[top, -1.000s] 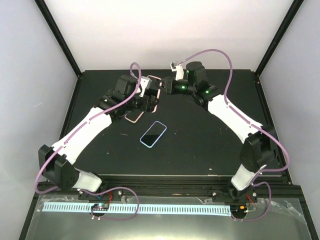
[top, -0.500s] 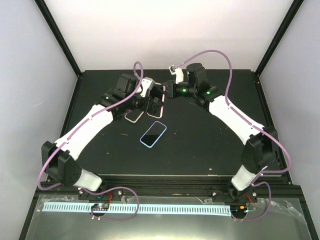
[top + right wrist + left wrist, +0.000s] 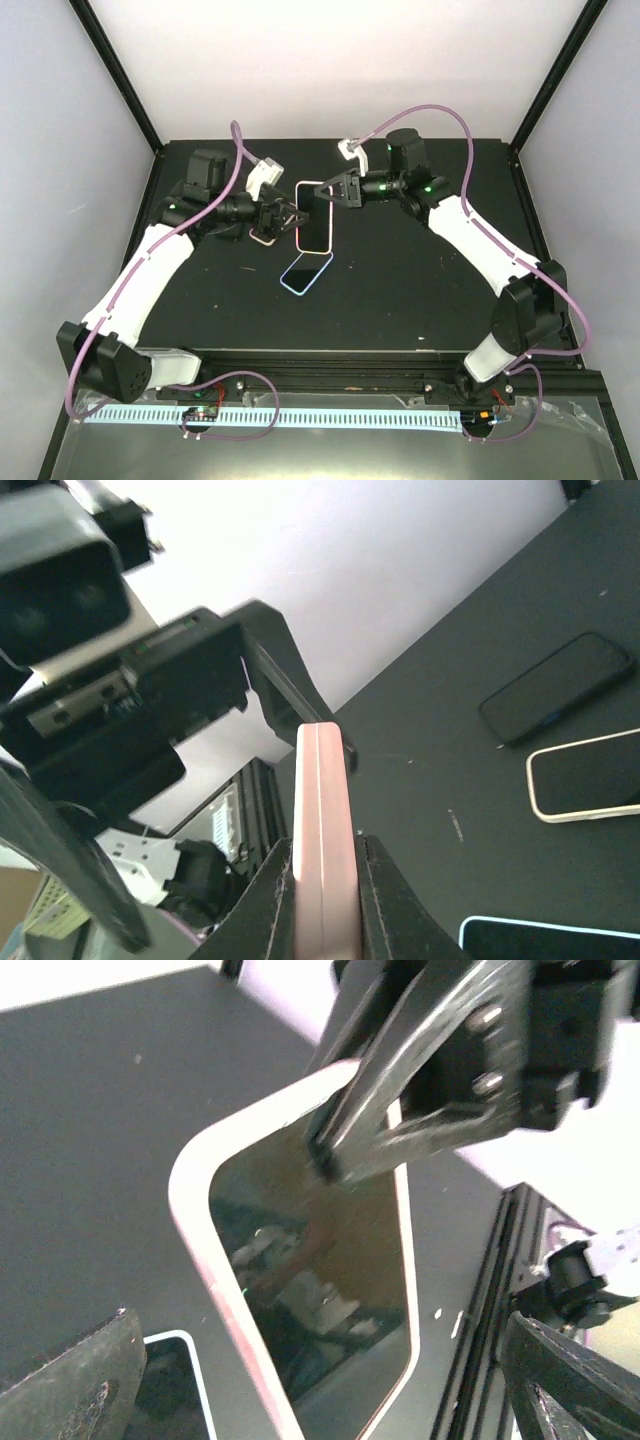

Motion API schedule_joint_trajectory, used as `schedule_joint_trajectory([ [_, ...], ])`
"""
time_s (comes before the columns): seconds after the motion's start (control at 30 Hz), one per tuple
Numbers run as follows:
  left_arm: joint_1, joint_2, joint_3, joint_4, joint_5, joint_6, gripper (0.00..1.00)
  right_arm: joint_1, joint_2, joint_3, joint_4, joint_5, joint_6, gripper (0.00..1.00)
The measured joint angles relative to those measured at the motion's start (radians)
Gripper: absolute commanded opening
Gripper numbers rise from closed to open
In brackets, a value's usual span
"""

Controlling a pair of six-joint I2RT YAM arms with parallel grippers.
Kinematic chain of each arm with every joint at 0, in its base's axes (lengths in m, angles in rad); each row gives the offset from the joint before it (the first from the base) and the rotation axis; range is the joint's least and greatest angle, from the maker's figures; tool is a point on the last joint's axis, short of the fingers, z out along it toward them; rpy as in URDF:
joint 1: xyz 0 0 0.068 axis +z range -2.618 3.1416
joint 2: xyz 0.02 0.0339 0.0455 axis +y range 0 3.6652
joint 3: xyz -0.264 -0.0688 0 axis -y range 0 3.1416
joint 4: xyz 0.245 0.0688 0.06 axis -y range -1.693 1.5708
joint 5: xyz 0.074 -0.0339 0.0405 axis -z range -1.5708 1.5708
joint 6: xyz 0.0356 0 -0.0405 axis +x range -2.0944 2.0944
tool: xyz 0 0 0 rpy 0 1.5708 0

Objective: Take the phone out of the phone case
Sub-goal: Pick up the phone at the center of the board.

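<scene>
The phone sits in a pink phone case [image 3: 314, 222], its dark screen [image 3: 320, 1250] facing my left wrist camera. It hangs above the table, held by its right long edge. My right gripper [image 3: 324, 197] is shut on that edge, and the right wrist view shows the case [image 3: 323, 820] edge-on between the two fingers [image 3: 276, 900]. My left gripper [image 3: 277, 214] is wide open just left of the case and does not touch it. Its fingertips [image 3: 70, 1385] frame the case from either side in the left wrist view.
A blue-rimmed phone [image 3: 306, 272] lies on the black table [image 3: 420, 290] below the held case. A cream-rimmed phone [image 3: 264, 237] lies under my left gripper, beside a bare black phone [image 3: 558, 687]. White walls and black frame posts [image 3: 120, 75] enclose the table.
My left gripper let go of the case, opened wide and drew back to the left. My right gripper closed on the case's right long edge and now holds it alone.
</scene>
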Motion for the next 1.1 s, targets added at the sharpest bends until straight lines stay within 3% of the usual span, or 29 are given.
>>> schedule_joint_trajectory([
  [0.27, -0.002, -0.097, 0.011, 0.114, 0.151, -0.077, 0.93, -0.021, -0.023, 0.098, -0.092, -0.132, -0.072, 0.01],
  [0.4, -0.015, -0.105, -0.089, 0.207, 0.199, -0.152, 0.89, -0.029, -0.064, 0.071, -0.092, -0.183, -0.088, 0.01],
  [0.63, -0.066, -0.146, -0.252, 0.314, 0.229, -0.235, 0.59, -0.034, -0.121, 0.029, -0.085, -0.229, -0.085, 0.01],
  [1.03, -0.076, -0.108, -0.206, 0.367, 0.324, -0.267, 0.18, -0.035, -0.137, -0.022, 0.023, -0.252, 0.003, 0.01],
  [1.1, -0.076, -0.098, -0.193, 0.378, 0.339, -0.274, 0.07, -0.035, -0.137, -0.024, 0.038, -0.255, 0.018, 0.01],
])
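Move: The right hand already holds the pink-cased phone by its right edge, the phone's middle about 4 cm back, 2 cm left and 3 cm below it. From the open left hand that middle lies level ahead, some 5 cm right and 2 cm lower. On the board some 15 cm below the left hand, the blue-framed phone lies about 4 cm back and 3 cm right, the other pink-framed phone roughly 10 cm ahead and 6 cm left. Right carries the phone about 6 cm back and up; left arcs back, closing around the phone's left edge. ##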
